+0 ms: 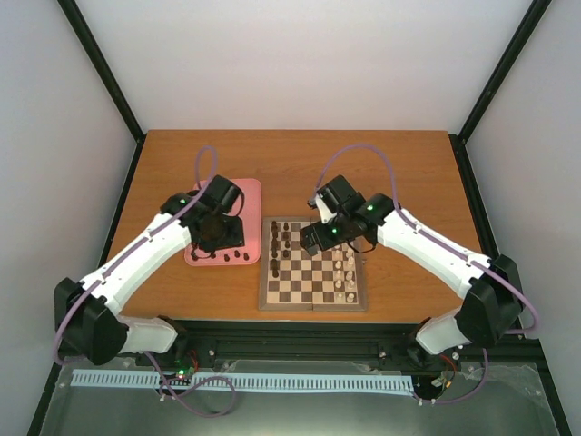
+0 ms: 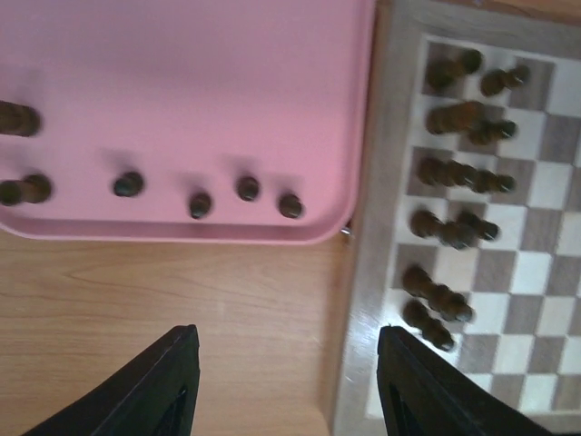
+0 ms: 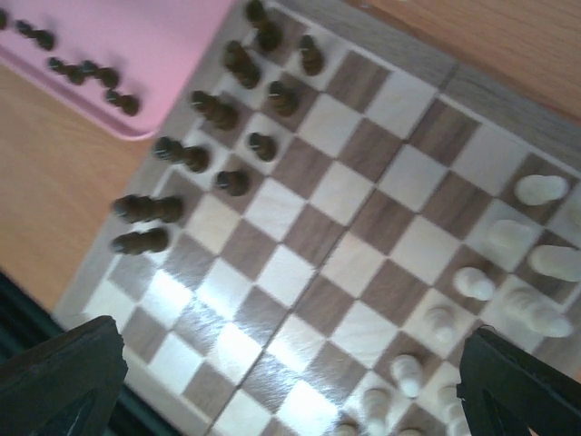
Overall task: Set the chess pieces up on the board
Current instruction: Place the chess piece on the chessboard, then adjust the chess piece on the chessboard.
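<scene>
The board point(image 1: 313, 306) lies at the table's near middle. Several dark chess pieces point(image 1: 280, 238) stand in two files at its left side, cream-white ones point(image 1: 345, 277) at its right. More dark chess pieces point(image 2: 248, 188) lie along the near edge of the pink tray point(image 2: 182, 73). My left gripper point(image 2: 286, 381) hangs open and holds nothing. It is above the tray, close to its near right corner. My right gripper point(image 3: 295, 381) is open wide above the board's middle squares point(image 3: 318, 236), with nothing between its fingers. Dark pieces point(image 3: 209, 136) are to its left.
The pink tray point(image 1: 247, 195) sits left of the board, touching or nearly touching its border. Cream-white pieces point(image 3: 508, 272) crowd the board's right side under the right finger point(image 3: 526, 386). A black frame rail runs along the table's near edge point(image 1: 309, 327).
</scene>
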Controlling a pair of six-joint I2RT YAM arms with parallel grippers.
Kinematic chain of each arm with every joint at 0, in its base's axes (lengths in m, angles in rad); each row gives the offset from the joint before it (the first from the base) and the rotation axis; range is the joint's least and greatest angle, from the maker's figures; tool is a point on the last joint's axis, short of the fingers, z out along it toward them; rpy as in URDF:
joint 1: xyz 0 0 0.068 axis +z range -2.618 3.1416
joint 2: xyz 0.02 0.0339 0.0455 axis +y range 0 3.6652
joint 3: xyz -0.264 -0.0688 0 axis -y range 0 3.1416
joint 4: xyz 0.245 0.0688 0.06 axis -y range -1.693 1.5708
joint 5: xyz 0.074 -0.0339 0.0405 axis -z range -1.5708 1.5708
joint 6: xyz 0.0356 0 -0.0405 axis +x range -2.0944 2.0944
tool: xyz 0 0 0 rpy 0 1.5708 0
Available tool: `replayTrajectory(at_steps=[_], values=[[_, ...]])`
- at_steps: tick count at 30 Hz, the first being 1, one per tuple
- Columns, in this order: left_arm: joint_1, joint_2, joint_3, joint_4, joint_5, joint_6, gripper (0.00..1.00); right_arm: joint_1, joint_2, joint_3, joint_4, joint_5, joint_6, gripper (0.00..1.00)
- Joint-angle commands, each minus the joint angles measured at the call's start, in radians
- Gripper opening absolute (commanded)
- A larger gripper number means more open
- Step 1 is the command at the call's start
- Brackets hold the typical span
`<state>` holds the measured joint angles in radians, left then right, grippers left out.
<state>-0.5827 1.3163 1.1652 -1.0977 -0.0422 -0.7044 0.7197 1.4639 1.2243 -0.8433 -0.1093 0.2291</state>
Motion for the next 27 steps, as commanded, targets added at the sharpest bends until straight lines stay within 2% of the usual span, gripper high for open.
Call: replayTrajectory(at_steps=[1, 5, 11, 20, 27], values=[[0.120, -0.039, -0.049, 0.005, -0.005, 0.127, 0.56, 0.061, -0.057, 0.033, -0.028, -0.091, 0.037, 1.00], [0.231, -0.058, -0.127, 0.074, 0.044, 0.167, 0.56, 0.129, -0.074, 0.012, -0.014, -0.217, 0.078, 1.00], [0.325, -0.067, -0.187, 0.137, 0.078, 0.220, 0.56, 0.226, -0.066, -0.071, 0.083, -0.331, 0.137, 1.00], [0.353, -0.068, -0.187, 0.145, 0.085, 0.244, 0.57, 0.293, 0.037, -0.158, 0.259, -0.366, 0.172, 1.00], [0.353, -0.063, -0.173, 0.137, 0.069, 0.239, 0.57, 0.293, 0.117, -0.179, 0.394, -0.304, 0.194, 1.00]])
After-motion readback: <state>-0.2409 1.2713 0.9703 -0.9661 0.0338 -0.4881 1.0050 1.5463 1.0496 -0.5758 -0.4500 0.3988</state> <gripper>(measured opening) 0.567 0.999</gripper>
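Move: The dark bishop just set on the board, nearest in the left-hand column, lies about 14 cm left, 5 cm back and 10 cm below the right hand. The next tall piece is 3 cm beyond it, and the closest dark pawn about 4 cm right and 6 cm farther out. For the left hand, the tray's dark knight is some 17 cm left, 6 cm ahead and 12 cm below, the rook 4 cm nearer than the knight; the rightmost tray pawn is only 2 cm ahead. Towards the bishop, round to its near side, goes the wide-open, empty right hand: about 12 cm back and 10 cm left, rising slightly before sinking to end 5 cm lower, while it tips and turns counter-clockwise, some 30 degrees in all. The half-open left hand travels 8 cm left and 4 cm down towards the knight, then all but stops, touching nothing. ##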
